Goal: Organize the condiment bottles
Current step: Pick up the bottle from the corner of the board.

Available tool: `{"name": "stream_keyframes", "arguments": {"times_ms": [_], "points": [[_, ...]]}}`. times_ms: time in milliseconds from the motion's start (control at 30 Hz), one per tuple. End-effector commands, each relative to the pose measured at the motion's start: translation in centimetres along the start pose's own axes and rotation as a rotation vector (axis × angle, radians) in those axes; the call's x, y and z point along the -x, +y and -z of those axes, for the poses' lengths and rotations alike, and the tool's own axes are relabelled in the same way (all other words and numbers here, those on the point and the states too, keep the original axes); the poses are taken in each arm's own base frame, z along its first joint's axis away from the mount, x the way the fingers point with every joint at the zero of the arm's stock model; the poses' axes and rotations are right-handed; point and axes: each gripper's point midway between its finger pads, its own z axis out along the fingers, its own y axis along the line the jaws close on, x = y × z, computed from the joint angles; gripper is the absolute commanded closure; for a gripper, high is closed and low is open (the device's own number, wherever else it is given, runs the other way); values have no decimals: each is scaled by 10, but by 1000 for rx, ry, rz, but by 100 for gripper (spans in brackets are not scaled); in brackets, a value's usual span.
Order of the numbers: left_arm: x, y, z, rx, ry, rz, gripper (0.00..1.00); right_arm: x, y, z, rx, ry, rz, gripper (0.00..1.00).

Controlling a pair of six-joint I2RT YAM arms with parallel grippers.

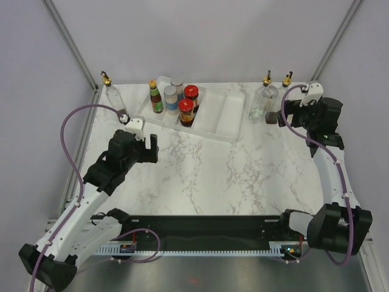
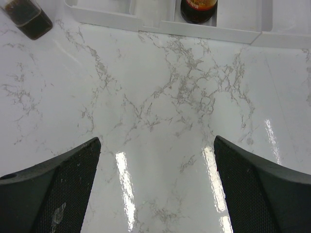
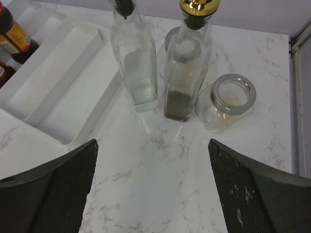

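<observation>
Inside the white ridged tray (image 1: 228, 118) stand an orange-capped sauce bottle (image 1: 157, 97), silver-lidded jars (image 1: 171, 99) and two red-lidded jars (image 1: 189, 103). A gold-spouted cruet (image 1: 113, 96) with dark liquid stands alone at the back left, its base (image 2: 29, 19) showing in the left wrist view. At the back right are a clear cruet (image 3: 136, 63), a cruet with brown liquid (image 3: 187, 68) and a silver-rimmed jar (image 3: 227, 102). My left gripper (image 2: 156, 141) is open over bare marble in front of the tray. My right gripper (image 3: 153, 141) is open, just short of the two cruets.
The tray's right compartments (image 3: 63, 92) hold nothing. A metal rail (image 1: 91, 121) runs along the table's left edge and another along the right edge (image 3: 295, 97). Purple cables loop beside both arms.
</observation>
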Motion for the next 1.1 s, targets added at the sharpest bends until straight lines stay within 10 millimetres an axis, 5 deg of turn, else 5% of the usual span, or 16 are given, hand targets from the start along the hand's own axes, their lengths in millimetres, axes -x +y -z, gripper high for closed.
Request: {"name": "stream_keyframes", "arguments": {"times_ms": [0, 700, 1067], "points": [[14, 5, 1, 20, -62, -19, 0, 57, -16, -7, -58, -135, -27, 3], [12, 10, 1, 48, -66, -17, 0, 96, -35, -57, -31, -199, -31, 5], [12, 11, 2, 52, -68, -16, 0, 97, -47, -74, -61, -196, -40, 5]]}}
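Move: The gold-capped oil bottle with the dark contents, on the right, stands about 15 cm ahead of my right hand, almost in line with it, its middle some 8 cm lower. The clear oil bottle stands about 15 cm ahead and 7 cm left of my hand; the glass jar is 16 cm ahead, 6 cm right and 15 cm down. From my left hand the dark-filled bottle is roughly 23 cm ahead and 47 cm to the right, slightly lower. With fingers wide open, I reach my right hand forward about 10 cm towards the dark-filled oil bottle, quickly at first and then easing off. Early on I climb nearly 4 cm, to about the height of its gold cap, then stay level and drift a touch right while the fingers tip up some 5 degrees. I touch nothing yet. ##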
